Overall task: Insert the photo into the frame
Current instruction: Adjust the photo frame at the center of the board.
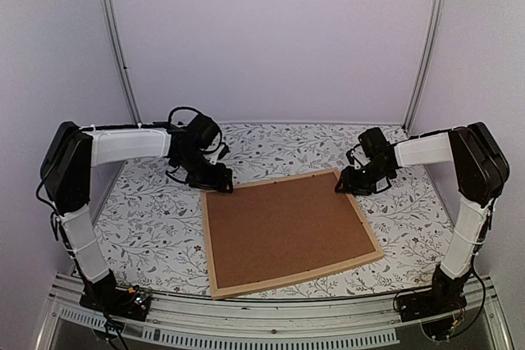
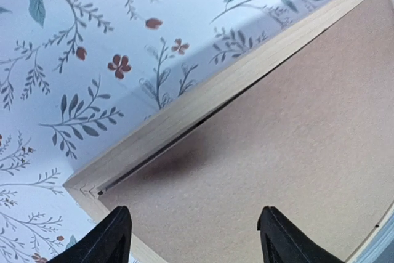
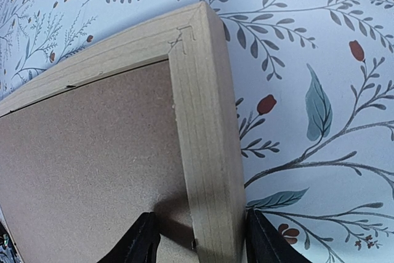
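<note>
The light wood frame [image 1: 210,243] lies flat on the flowered table, with a brown backing board [image 1: 287,227] filling it. The photo is hidden. My left gripper [image 1: 216,187] hovers over the frame's far left corner [image 2: 83,186], open, with board [image 2: 277,152] and a bit of the frame showing between its fingers. My right gripper [image 1: 345,188] is at the far right corner. It stands open astride the frame's right bar [image 3: 206,127]. One finger [image 3: 140,244] is over the board [image 3: 92,152], a gap away from the bar. The other finger [image 3: 261,244] is against the bar's outer edge.
A flowered tablecloth [image 1: 156,227] covers the table around the frame. White walls and two metal posts [image 1: 119,47] close off the back. A metal rail [image 1: 271,317] runs along the near edge between the arm bases.
</note>
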You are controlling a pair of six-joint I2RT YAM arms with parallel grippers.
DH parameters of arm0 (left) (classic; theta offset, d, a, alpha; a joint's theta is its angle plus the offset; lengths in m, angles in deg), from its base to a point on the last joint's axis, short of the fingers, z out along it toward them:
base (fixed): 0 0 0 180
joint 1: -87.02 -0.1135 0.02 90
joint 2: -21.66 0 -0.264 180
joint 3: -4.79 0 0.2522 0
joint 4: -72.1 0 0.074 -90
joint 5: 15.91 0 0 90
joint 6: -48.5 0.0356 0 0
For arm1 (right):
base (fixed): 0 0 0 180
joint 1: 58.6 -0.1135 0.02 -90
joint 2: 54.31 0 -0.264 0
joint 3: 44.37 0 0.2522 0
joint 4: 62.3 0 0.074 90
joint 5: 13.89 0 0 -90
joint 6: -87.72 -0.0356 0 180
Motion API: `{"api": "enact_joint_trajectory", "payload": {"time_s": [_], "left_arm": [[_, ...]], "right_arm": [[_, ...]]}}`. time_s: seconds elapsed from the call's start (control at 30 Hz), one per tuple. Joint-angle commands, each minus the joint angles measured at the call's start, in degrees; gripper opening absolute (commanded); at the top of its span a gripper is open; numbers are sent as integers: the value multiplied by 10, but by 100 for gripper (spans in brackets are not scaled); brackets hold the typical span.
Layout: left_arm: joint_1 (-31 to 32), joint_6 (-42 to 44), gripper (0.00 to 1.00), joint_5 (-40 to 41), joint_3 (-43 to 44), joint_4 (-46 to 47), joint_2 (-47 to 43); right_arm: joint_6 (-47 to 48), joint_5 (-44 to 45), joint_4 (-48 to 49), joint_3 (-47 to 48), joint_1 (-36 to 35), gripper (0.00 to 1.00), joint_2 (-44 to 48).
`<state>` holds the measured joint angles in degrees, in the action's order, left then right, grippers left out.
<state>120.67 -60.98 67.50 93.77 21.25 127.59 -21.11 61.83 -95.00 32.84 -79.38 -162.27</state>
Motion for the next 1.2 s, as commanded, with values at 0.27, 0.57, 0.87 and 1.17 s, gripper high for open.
{"api": "enact_joint_trajectory", "payload": {"time_s": [0.27,0.57,0.87,1.17], "left_arm": [[5,-17,74,-63,58,50,22],[52,-41,72,-76,-24,86,111],[78,-57,72,-11,-69,85,127],[68,-37,74,5,-62,109,37]], "right_arm": [[10,29,-44,-13,-11,50,-44],[10,28,-46,-13,-11,50,-43],[12,25,-45,-11,-11,50,-44],[11,10,-42,-15,-9,54,-37]]}}
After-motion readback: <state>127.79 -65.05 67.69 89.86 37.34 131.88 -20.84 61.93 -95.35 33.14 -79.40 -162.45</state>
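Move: My open left hand hovers about 6 cm above the photo frame's far-left part: its middle is about 16 cm to the right and 9 cm back, its far-left corner some 5 cm left and 2 cm ahead, its far-right corner roughly 31 cm right and 8 cm ahead. From my right hand, straddling the right rail, the frame's middle lies about 15 cm left, 11 cm back and barely below. I hop my left hand rightward over the backing board, just inside the far rail: up and slightly forward about 3.5 cm first, then down again and back, ending some 6 cm right and 2.5 cm lower. The fingers stay wide open, pointing down. My right hand stays still, its fingers either side of the right rail. ##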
